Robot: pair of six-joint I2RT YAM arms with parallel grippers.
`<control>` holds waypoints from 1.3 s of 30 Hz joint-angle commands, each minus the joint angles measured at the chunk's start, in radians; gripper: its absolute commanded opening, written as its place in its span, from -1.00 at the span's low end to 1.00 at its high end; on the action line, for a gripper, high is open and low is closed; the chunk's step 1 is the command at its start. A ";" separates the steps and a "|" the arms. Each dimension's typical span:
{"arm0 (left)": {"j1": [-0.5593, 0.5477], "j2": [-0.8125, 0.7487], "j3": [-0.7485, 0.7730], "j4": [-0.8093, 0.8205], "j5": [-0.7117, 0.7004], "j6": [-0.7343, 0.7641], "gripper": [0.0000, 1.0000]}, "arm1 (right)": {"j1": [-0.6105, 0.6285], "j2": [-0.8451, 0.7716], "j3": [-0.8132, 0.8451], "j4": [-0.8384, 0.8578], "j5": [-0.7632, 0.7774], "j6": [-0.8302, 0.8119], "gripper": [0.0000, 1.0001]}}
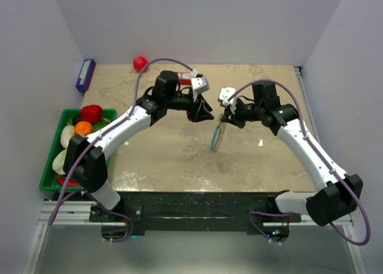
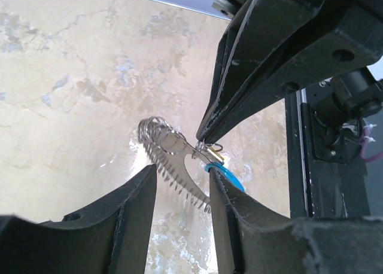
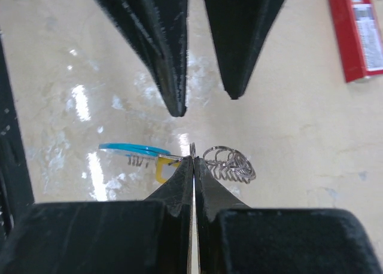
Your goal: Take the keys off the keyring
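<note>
The keyring (image 1: 218,136) hangs in mid-air over the table, a silvery coil of links (image 3: 230,164) with a light-blue curved segment (image 3: 134,148). A small brass-yellow key (image 3: 163,166) dangles beside the blue part, also visible from the left wrist as the key (image 2: 216,156). My right gripper (image 3: 192,160) is shut on a thin ring of the keyring. My left gripper (image 2: 182,172) is open just left of it. Its fingers are still short of the silver coil (image 2: 173,160), and the blue segment (image 2: 230,178) hangs clear of them.
A red box (image 3: 359,29) lies behind the left wrist. A red ball (image 1: 140,63) sits at the back edge. A green basket (image 1: 66,113) of vegetables stands at the left, with a purple box (image 1: 85,75) beyond it.
</note>
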 commanded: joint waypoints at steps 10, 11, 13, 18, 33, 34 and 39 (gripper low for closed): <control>-0.042 0.041 0.136 -0.038 -0.050 -0.057 -0.04 | 0.090 -0.078 -0.024 0.279 0.255 0.291 -1.00; -0.046 0.045 0.136 -0.038 -0.050 -0.057 -0.04 | 0.090 -0.079 -0.025 0.290 0.277 0.299 -1.00; -0.052 0.045 0.134 -0.038 -0.041 -0.057 -0.03 | 0.092 -0.079 -0.028 0.298 0.305 0.300 -1.00; -0.065 0.042 0.127 -0.043 -0.067 -0.051 -0.03 | 0.092 -0.087 -0.037 0.310 0.309 0.311 -1.00; -0.083 0.073 0.145 -0.054 -0.164 -0.048 -0.29 | 0.095 -0.096 -0.034 0.302 0.300 0.314 -1.00; -0.085 0.074 0.145 -0.054 -0.170 -0.048 -0.33 | 0.093 -0.096 -0.036 0.301 0.302 0.314 -1.00; -0.085 0.074 0.145 -0.057 -0.191 -0.047 -0.71 | 0.096 -0.099 -0.042 0.302 0.315 0.304 -1.00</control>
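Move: The ring of the keyring is already pinched in the right fingertips, at that hand's point. From the open left fingers the ring lies about 5 cm to the right, 1 cm back and 3 cm lower. The yellow tag hangs just under it, some 2 cm behind the ring and 3 cm below; the blue coil hangs lower, roughly 6 cm behind the ring, 4 cm to its left and 8 cm below. The ring is lifted towards the left fingers by the right hand, which keeps it shut in its tips while going about 3 cm up and 2.5 cm forward, turning some 20 degrees clockwise, then nearly holds. The left hand rises some 2 cm, then reaches right and sinks again, ending about 2.5 cm right and 1 cm forward, its half-open fingers narrowing around the small parts at the right tips. ##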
